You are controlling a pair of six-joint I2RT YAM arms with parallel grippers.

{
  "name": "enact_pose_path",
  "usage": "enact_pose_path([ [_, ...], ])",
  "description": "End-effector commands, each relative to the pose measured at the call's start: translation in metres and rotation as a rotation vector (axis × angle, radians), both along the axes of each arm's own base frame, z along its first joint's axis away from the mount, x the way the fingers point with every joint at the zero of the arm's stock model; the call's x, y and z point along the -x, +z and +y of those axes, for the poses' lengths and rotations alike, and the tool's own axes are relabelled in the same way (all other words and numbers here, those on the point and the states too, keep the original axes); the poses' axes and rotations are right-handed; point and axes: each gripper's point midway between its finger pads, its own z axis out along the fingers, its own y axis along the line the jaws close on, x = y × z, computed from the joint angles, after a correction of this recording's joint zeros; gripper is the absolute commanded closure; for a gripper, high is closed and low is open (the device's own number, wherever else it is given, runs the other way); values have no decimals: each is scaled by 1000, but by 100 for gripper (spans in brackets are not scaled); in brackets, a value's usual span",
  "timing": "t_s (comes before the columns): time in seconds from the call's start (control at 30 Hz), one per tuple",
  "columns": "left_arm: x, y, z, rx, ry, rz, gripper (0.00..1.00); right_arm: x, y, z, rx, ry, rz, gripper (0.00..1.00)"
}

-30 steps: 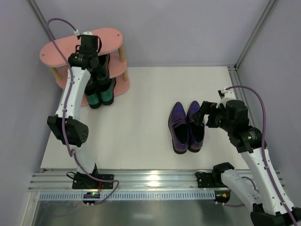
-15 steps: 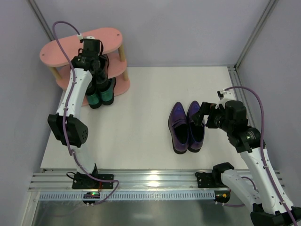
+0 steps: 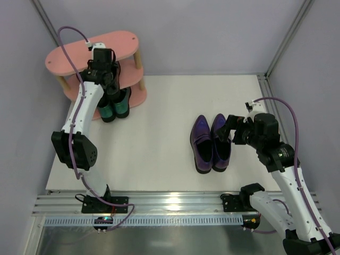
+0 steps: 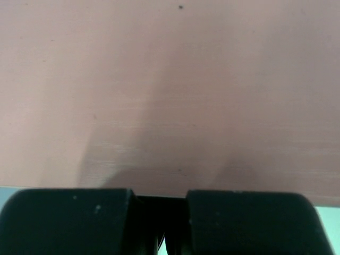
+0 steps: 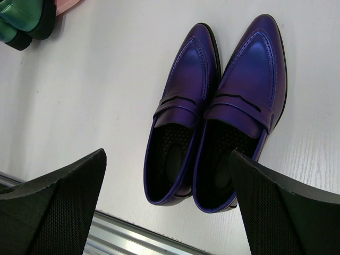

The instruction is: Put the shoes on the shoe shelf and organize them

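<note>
The pink shoe shelf (image 3: 69,56) stands at the back left. My left gripper (image 3: 108,74) reaches in under its top board, shut; the left wrist view shows only a pink board (image 4: 170,79) close above the fingers (image 4: 69,218). A teal pair (image 3: 114,106) sits on the bottom tier, heels sticking out. Black shoes (image 3: 120,71) on the middle tier are mostly hidden by the arm. The purple pair (image 3: 211,142) lies side by side on the table. My right gripper (image 3: 229,127) hovers open over their heel ends (image 5: 212,117), touching nothing.
The white table (image 3: 159,106) ends at a metal rail (image 3: 175,204) along the near edge. Purple walls close the cell on three sides. The teal heels (image 5: 24,18) and a pink shelf edge (image 5: 66,4) show at the top left of the right wrist view.
The left arm has shifted slightly at the shelf, its wrist dropping a little and its elbow swinging left. The right arm and the purple pair have stayed put.
</note>
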Motion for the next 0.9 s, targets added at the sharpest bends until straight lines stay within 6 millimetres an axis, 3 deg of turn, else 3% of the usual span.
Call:
enact_pose_path([
  [0.0,-6,103,38,-3,164,-383,99,-5,7,3,-6,14,-33,2],
  [0.07,-7,97,37,-3,162,-360,89,-5,7,4,-6,15,-31,3],
  [0.13,-8,92,36,6,163,-352,87,-5,7,4,-6,15,-31,3],
  [0.4,-13,101,28,72,140,-419,92,-5,6,3,-3,10,-31,3],
  [0.6,-15,97,25,95,141,-410,88,-5,6,2,-1,9,-33,3],
  [0.67,-13,96,22,116,130,-417,77,-5,5,2,0,8,-30,3],
  [0.73,-6,109,18,146,108,-448,66,-4,5,2,0,8,-30,2],
  [0.77,-3,113,16,157,97,-452,54,-4,6,2,-1,9,-31,3],
  [0.87,11,127,10,203,75,-472,35,-4,6,2,-3,9,-34,3],
])
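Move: In the left hand's closed fingers, the black pair of shoes already sits on the middle tier, its middle roughly 5 cm ahead, 2 cm left and 6 cm below. The top tier's middle is some 10 cm ahead, 5 cm left and 3 cm above; the green shoes on the bottom tier lie about 5 cm ahead, 1 cm left and 22 cm below. From the idle right hand the black pair is about 30 cm ahead, 52 cm left, nearly level. Easing off its pinch on the black shoes' inner sides, the left hand drifts under 1 cm left, then rises about 2.5 cm while its fingers tip up and the wrist rolls slightly, left side down. After a brief hold there, the fingers spread to over half open and the hand lifts further, about 4 cm in all, easing slightly back and right. ##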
